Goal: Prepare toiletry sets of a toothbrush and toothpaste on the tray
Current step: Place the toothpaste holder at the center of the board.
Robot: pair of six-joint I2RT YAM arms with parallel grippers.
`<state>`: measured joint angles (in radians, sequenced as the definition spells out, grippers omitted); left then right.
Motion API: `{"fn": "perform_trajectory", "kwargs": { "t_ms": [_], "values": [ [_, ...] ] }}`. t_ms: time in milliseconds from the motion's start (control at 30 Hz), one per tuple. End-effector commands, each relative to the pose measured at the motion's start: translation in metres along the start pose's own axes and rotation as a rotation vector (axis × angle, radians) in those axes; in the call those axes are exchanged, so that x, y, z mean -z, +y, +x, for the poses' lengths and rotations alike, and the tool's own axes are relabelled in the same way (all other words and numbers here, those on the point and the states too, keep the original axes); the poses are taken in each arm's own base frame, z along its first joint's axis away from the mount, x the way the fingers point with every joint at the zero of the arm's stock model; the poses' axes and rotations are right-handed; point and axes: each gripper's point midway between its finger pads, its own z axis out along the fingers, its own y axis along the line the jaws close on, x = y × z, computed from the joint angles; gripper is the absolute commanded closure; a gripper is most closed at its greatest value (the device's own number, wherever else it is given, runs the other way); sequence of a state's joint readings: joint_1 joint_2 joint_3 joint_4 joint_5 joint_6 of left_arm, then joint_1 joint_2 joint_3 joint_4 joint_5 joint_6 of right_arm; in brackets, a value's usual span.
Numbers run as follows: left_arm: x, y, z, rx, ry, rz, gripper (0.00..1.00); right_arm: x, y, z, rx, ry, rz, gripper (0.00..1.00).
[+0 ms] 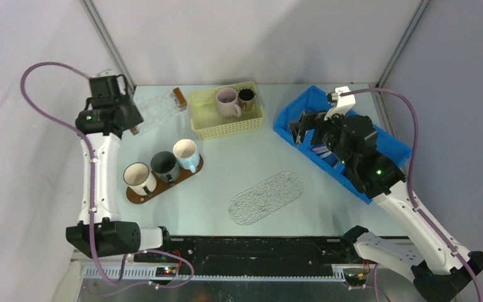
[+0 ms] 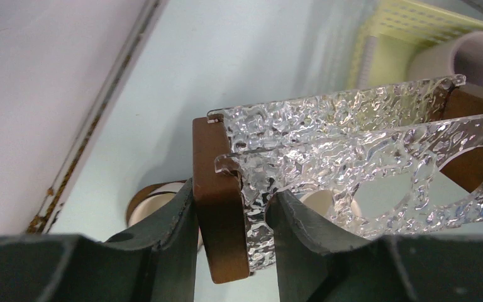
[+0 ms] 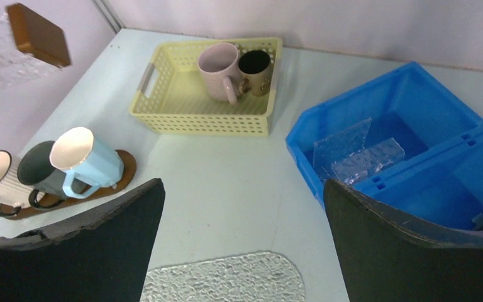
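A clear textured oval tray [image 1: 265, 197] [image 3: 226, 280] lies flat in the middle of the table. My left gripper [image 1: 133, 119] [image 2: 233, 214] is at the far left, shut on the brown wooden end [image 2: 217, 189] of a clear textured rack [image 1: 157, 110] [image 2: 352, 151] with round holes, held above the table. My right gripper [image 1: 299, 126] [image 3: 242, 184] hangs open and empty over the left end of the blue bin [image 1: 287, 126] [image 3: 302, 163]. Pale pink and white slim items [image 1: 321, 151] lie in the bin, mostly hidden under the right arm. No toothbrush or toothpaste shows clearly.
A brown board [image 1: 196, 166] [image 3: 126, 170] at the left carries three mugs. The yellow basket [image 1: 226, 129] [image 3: 195, 119] at the back holds a pink mug and a dark mug. Clear textured pieces [image 3: 358, 157] sit in the bin. Walls close in the back and sides.
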<state>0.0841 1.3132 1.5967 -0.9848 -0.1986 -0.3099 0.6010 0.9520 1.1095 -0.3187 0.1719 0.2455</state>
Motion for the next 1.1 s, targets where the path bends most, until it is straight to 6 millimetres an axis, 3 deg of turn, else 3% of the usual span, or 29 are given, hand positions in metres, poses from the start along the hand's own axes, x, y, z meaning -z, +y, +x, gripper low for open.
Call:
{"fn": "perform_trajectory", "kwargs": {
  "t_ms": [0, 133, 433, 567, 800, 1067],
  "values": [
    [0.001, 0.028, -0.014, -0.027, -0.03, 0.041, 1.0, 0.004, 0.0, -0.004, 0.014, -0.023, -0.061, 0.01],
    [-0.02, 0.048, -0.007, -0.027, 0.037, 0.056, 1.0, 0.006, 0.002, 0.003, 0.07, -0.033, -0.072, 0.01],
    [-0.089, 0.089, 0.034, -0.072, 0.254, 0.058, 1.0, 0.018, 0.009, 0.017, 0.172, -0.042, -0.089, 0.01],
    [-0.113, 0.097, 0.045, -0.069, 0.288, 0.089, 1.0, 0.02, 0.007, 0.02, 0.173, -0.035, -0.088, 0.01],
    [-0.144, 0.093, 0.048, -0.056, 0.268, 0.132, 1.0, 0.019, 0.0, 0.027, 0.179, -0.018, -0.07, 0.01],
    [-0.169, 0.109, 0.094, -0.042, 0.34, 0.085, 1.0, 0.017, -0.008, 0.031, 0.181, -0.004, -0.041, 0.01]
  ]
}}
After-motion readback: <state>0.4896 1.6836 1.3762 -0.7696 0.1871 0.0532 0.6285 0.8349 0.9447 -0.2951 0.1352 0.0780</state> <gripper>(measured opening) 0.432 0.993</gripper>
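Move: The toothpaste holder is already gripped by its left end in the left hand, high over the table. The bare strip just behind the row of mugs lies some 5 cm ahead, 3 cm left and 27 cm below that hand. The dark grey mug is about 4 cm back and 4 cm right, the white mug 8 cm back and 3 cm left, and the light blue mug 1 cm ahead and 11 cm right, all some 26 cm below. From the right hand that strip lies about 48 cm left, 9 cm ahead and 31 cm below. Keeping its grip on the end of the toothpaste holder, the left hand first swings about 10 cm to its left, then sinks in the same sweep by some 18 cm towards the bare table behind the three mugs, the fingers tipping about 20 degrees further down and the holder ending roughly parallel to the mug row. The empty right hand, fingers staying wide open, eases about 4 cm down and a little back on its own side. ##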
